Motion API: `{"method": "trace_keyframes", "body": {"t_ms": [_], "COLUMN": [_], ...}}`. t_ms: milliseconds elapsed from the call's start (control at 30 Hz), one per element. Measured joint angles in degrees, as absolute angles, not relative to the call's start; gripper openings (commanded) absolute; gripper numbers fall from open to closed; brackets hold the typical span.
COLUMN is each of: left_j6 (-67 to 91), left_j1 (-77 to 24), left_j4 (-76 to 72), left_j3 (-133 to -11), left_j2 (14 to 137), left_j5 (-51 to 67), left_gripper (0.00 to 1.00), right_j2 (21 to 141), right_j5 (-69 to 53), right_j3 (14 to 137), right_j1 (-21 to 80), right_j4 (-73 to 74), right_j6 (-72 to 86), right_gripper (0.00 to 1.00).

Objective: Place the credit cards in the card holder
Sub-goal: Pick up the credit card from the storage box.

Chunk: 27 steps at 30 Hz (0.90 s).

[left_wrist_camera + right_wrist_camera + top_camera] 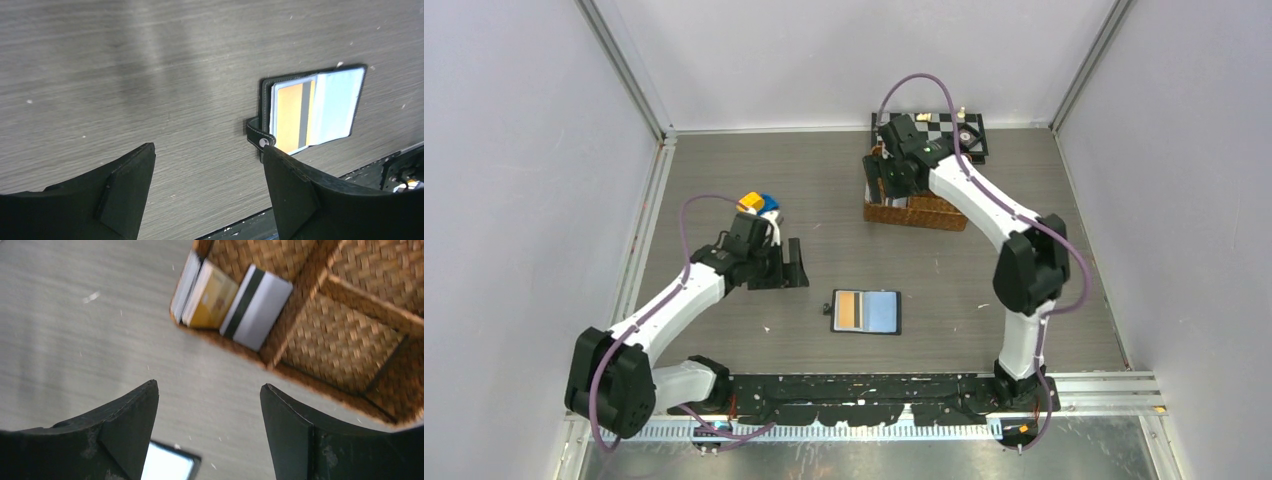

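Observation:
The card holder [865, 311] lies open and flat on the table, a tan-orange credit card [848, 310] with a grey stripe in its left sleeve. In the left wrist view the card holder [336, 102] shows the same card [290, 117], and its snap tab [260, 136] points left. My left gripper [786, 268] [207, 146] stands open and empty, left of the holder and above bare table. My right gripper [887, 180] [209, 385] is open and empty by the wicker basket. More credit cards lean in a basket compartment: a white one with a dark stripe [257, 307], a yellow one [212, 302] and pale ones [186, 285].
The brown wicker divided basket [924, 212] [350, 305] stands at the back, a chequered board [944, 130] behind it. A yellow and blue block [759, 203] sits by the left wrist. A corner of the card holder [167, 465] shows under the right fingers.

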<state>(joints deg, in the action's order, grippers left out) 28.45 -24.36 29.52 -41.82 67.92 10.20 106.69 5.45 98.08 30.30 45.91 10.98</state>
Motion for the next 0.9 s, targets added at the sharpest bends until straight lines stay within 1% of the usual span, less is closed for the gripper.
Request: {"method": "trace_keyframes", "body": {"t_ms": [133,333,533,900], "left_j6": [25.87,21.43,18.87,17.82], "left_j1": [-21.3,-17.63,-17.17,-17.17], "left_j4": [32.99,36.4,38.65,39.29], "left_j3": [-46.5,-50.48,-50.54,-50.54], "left_j2": [67.57,67.11,66.67,65.45], "left_j5": [10.92,11.33,10.96,10.5], "left_gripper": [0.83,0.85,0.86,0.86], "right_j2": [115.44,123.9,128.14,132.14], "right_j5": [5.37,7.44,7.81,7.88], "right_j3": [106.67,113.84,116.16,119.61], "right_j1": [29.5,29.06,29.12,30.94], "right_j4": [45.8,46.3,46.35,46.7], "right_j6": [15.33,23.22,27.35,30.57], "right_gripper": [0.79,0.79,0.79,0.79]}}
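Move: The standing credit cards, in the storage box's near left corner, are some 9 cm ahead of the right hand, 5 cm to its left and 12 cm below. The black-striped card leans about 10 cm ahead, level sideways; the middle of the storage box is about 11 cm ahead and 5 cm right. The open card holder lies roughly 22 cm back and 7 cm left. From the left hand, the standing cards are about 26 cm ahead, 17 cm right and 4 cm lower. The right hand closes in on the standing cards at the box's left wall, first mainly forward about 6 cm, then mostly sinking, about 8 cm in all, while easing some 5 cm left. It turns roughly 15 degrees clockwise with its fingers kept wide open. The empty left hand rises and draws left about 4 cm each, away from the card holder. ##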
